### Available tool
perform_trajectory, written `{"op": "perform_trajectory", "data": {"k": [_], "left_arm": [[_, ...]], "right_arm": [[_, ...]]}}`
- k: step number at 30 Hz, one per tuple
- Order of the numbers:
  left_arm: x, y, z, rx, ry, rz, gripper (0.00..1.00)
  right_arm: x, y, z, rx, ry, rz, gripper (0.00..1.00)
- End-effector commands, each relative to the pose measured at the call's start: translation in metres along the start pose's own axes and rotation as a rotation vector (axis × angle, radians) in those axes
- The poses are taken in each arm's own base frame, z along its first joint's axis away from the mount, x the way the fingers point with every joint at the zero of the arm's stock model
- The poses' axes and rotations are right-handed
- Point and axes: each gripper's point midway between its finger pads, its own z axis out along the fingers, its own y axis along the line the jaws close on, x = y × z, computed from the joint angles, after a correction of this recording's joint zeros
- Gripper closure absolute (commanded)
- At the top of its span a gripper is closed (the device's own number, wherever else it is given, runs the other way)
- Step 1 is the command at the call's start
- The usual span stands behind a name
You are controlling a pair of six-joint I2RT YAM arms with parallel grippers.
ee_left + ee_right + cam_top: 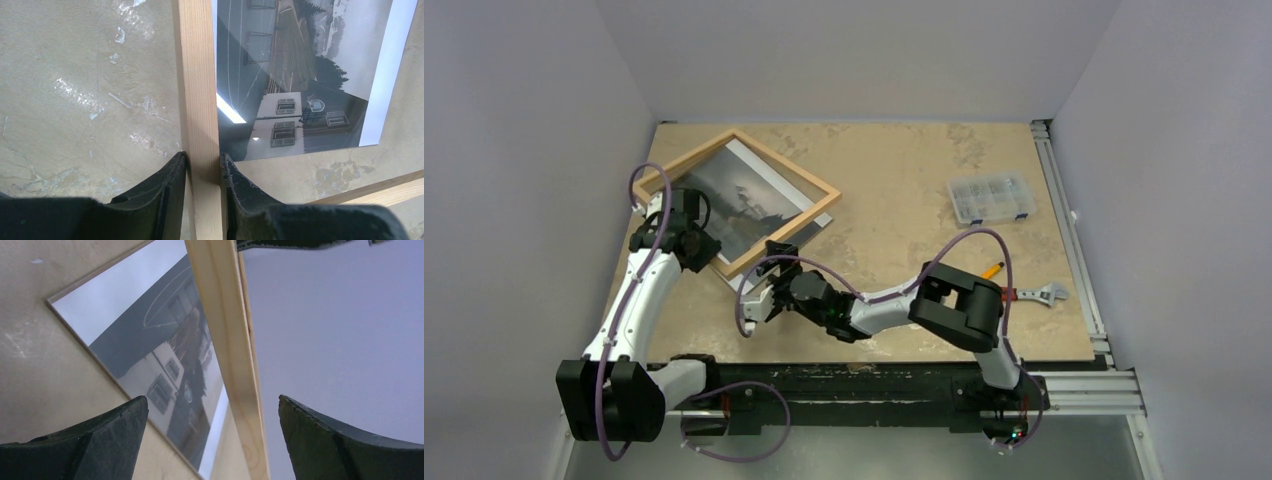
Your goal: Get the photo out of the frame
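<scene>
The frame (789,160), thin light-wood rails, sits skewed at the table's far left. My left gripper (686,240) is shut on its near-left rail. In the left wrist view both fingers (172,190) press that rail (197,100). The photo (734,200), a dark black-and-white print with white bands, lies flat on the table under the frame, and its near corner pokes out past the rails. My right gripper (766,282) stands open at the frame's near corner. In the right wrist view a raised rail (222,315) runs between the wide-apart fingers (100,435), above the photo (165,355).
A clear plastic parts box (991,197) stands at the far right. An adjustable wrench (1036,293) and an orange pencil (992,270) lie near the right arm's elbow. Aluminium rails (1064,220) border the table's right and near edges.
</scene>
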Motion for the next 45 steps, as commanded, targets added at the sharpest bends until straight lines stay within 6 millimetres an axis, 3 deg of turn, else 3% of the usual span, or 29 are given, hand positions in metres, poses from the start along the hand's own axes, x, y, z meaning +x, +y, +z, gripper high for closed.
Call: {"op": "perform_trajectory", "data": {"k": [1,7,11,13,15,16,20,24,28,32,35,41,45], "left_arm": [[-0.021,-0.027,-0.017,0.114,-0.054,0.033,1.00],[-0.022,-0.032,-0.017,0.129,-0.050,0.040,1.00],[-0.020,-0.032,-0.017,0.131,-0.043,0.043,1.00],[-0.021,-0.032,-0.019,0.133,-0.047,0.043,1.00],[-0.021,-0.033,-0.020,0.138,-0.048,0.043,1.00],[-0.021,-0.034,-0.021,0.143,-0.048,0.046,1.00],[-0.028,-0.041,-0.029,0.173,-0.055,0.053,1.00],[-0.044,-0.051,-0.051,0.220,-0.064,0.054,0.70],[-0.072,-0.054,-0.088,0.277,-0.146,0.023,0.51],[-0.092,-0.064,-0.125,0.362,-0.237,0.013,0.42],[-0.095,-0.072,-0.135,0.417,-0.262,0.052,0.40],[-0.087,-0.081,-0.123,0.463,-0.239,0.166,0.40],[-0.078,-0.088,-0.115,0.523,-0.232,0.206,0.40]], "right_arm": [[-0.018,-0.049,0.014,0.174,-0.001,-0.161,0.01],[-0.034,-0.042,0.036,0.142,-0.066,-0.174,0.03],[-0.035,-0.039,0.052,0.151,-0.073,-0.189,0.09],[-0.035,-0.036,0.057,0.142,-0.078,-0.193,0.23],[-0.036,-0.036,0.061,0.133,-0.082,-0.191,0.50],[-0.035,-0.036,0.061,0.131,-0.085,-0.189,0.57],[-0.033,-0.036,0.065,0.121,-0.084,-0.174,0.69],[-0.023,-0.038,0.067,0.113,-0.066,-0.144,0.84],[-0.011,-0.047,0.066,0.128,-0.042,-0.071,0.92],[-0.002,-0.074,0.061,0.240,-0.005,0.024,0.94],[0.012,-0.091,0.053,0.295,0.042,0.113,0.97],[0.051,-0.104,0.008,0.312,0.237,0.204,1.00],[0.080,-0.095,-0.033,0.287,0.389,0.219,1.00]]}}
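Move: The left gripper still pinches the near-left rail of the raised frame; the frame's near corner is some 5 cm to its right and 1 cm back. From the open right gripper that corner lies roughly 6 cm left, 2 cm ahead and 1 cm up. The photo lies loose on the table, its middle about 12 cm ahead of the right gripper, 4 cm left and 7 cm below. Slide the open right gripper about 6 cm left and a little forward onto the frame's near corner and pinch the end of the rail, while the left holds still. Then open the left gripper and lift it clear some 15 cm, tilting its fingers up and outward about 25 degrees. Keep the right gripper shut and carry the frame right, forward and slightly up, turning clockwise at the end. ##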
